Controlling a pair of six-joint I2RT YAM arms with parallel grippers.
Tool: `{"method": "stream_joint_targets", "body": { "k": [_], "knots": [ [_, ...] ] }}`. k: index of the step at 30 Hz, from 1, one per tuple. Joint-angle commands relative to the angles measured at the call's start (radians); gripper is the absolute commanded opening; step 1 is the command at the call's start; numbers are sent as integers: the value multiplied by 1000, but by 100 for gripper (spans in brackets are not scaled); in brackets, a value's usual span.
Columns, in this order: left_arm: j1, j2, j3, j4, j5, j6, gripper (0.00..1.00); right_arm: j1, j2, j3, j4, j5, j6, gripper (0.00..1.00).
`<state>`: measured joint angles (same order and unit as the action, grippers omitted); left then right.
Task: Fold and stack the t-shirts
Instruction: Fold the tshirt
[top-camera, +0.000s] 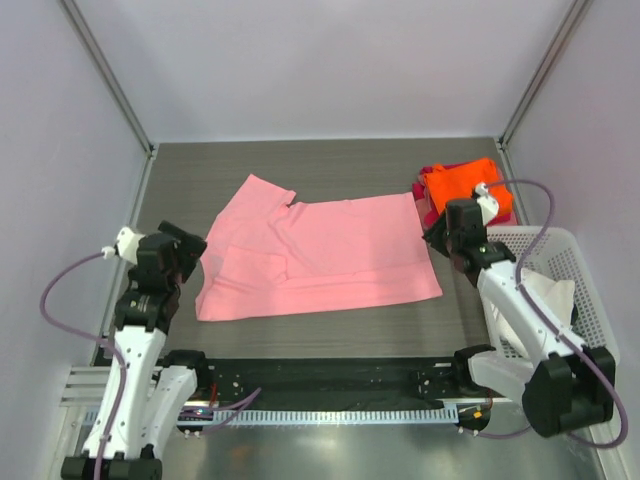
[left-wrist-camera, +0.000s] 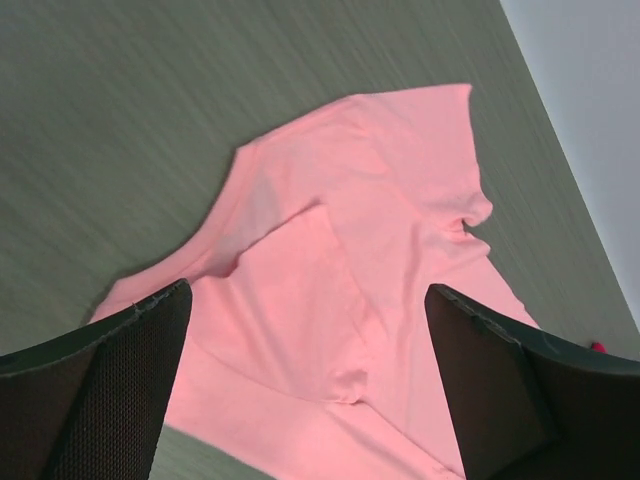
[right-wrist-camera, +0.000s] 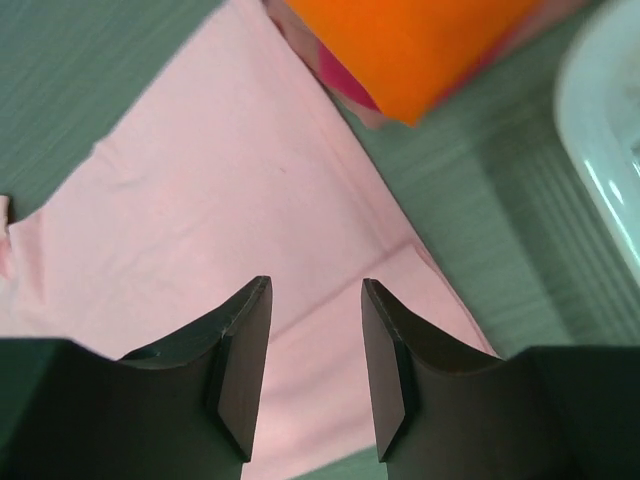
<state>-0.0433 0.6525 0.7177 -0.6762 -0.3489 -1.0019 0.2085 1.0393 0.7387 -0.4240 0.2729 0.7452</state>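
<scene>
A light pink t-shirt lies spread on the dark table, with one side and a sleeve folded inward. My left gripper hovers over its left edge, and the left wrist view shows this gripper wide open above the pink t-shirt, holding nothing. My right gripper sits over the shirt's right edge. In the right wrist view that gripper is open, with the pink t-shirt below. At the back right a folded orange t-shirt rests on a magenta-red t-shirt.
A white lattice basket stands at the right edge with a cream-white t-shirt inside, partly behind the right arm. The basket rim and the orange t-shirt are close to my right gripper. Enclosure walls surround the table.
</scene>
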Motion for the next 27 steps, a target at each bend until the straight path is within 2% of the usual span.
{"method": "stream_joint_targets", "body": {
  "k": [1, 5, 6, 9, 10, 13, 19, 27],
  "knots": [
    [5, 125, 15, 258, 160, 147, 100, 6, 137, 187, 53, -70, -161, 47],
    [5, 355, 81, 446, 226, 152, 100, 8, 383, 352, 25, -87, -236, 48],
    [5, 460, 109, 461, 238, 160, 100, 8, 421, 379, 24, -84, -247, 48],
    [5, 632, 242, 510, 286, 175, 100, 8, 569, 484, 19, -49, -271, 49],
    [6, 745, 279, 520, 327, 186, 100, 6, 602, 531, 21, -43, -279, 49],
    [5, 939, 405, 535, 384, 198, 99, 6, 729, 629, 14, 12, -282, 49],
    [5, 1200, 656, 509, 397, 224, 100, -4, 960, 848, -25, 51, -288, 50],
    [5, 1453, 962, 341, 378, 264, 100, -34, 1102, 970, -45, 68, -283, 50]
  ]
}}
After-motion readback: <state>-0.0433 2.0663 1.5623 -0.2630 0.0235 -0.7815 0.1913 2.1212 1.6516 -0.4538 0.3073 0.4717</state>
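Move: The left hand, empty, goes for the pink t-shirt's far-left corner, about 33 cm ahead, 9 cm to its right and 16 cm below; the notch in the shirt's far edge lies some 12 cm right of that corner and 8 cm nearer. The right hand's aim, the far-right corner, is about 23 cm ahead of it, 3 cm to its left and 11 cm lower, with the orange folded stack some 18 cm to the right of that corner and level with it. Both empty hands reach out above the spread pink t-shirt from its near side to its far corners: the left hand goes about 30 cm forward while sinking some 10 cm and drifting right, turning about 25 degrees clockwise and tipping down a little, its fingers staying wide open. The right hand goes some 22 cm forward and slightly left, first rising a touch and then sinking to finish about 7 cm lower, tipping downwards with its left side dropping, fingers kept half open as it closes in on the far-right corner beside the orange stack. ##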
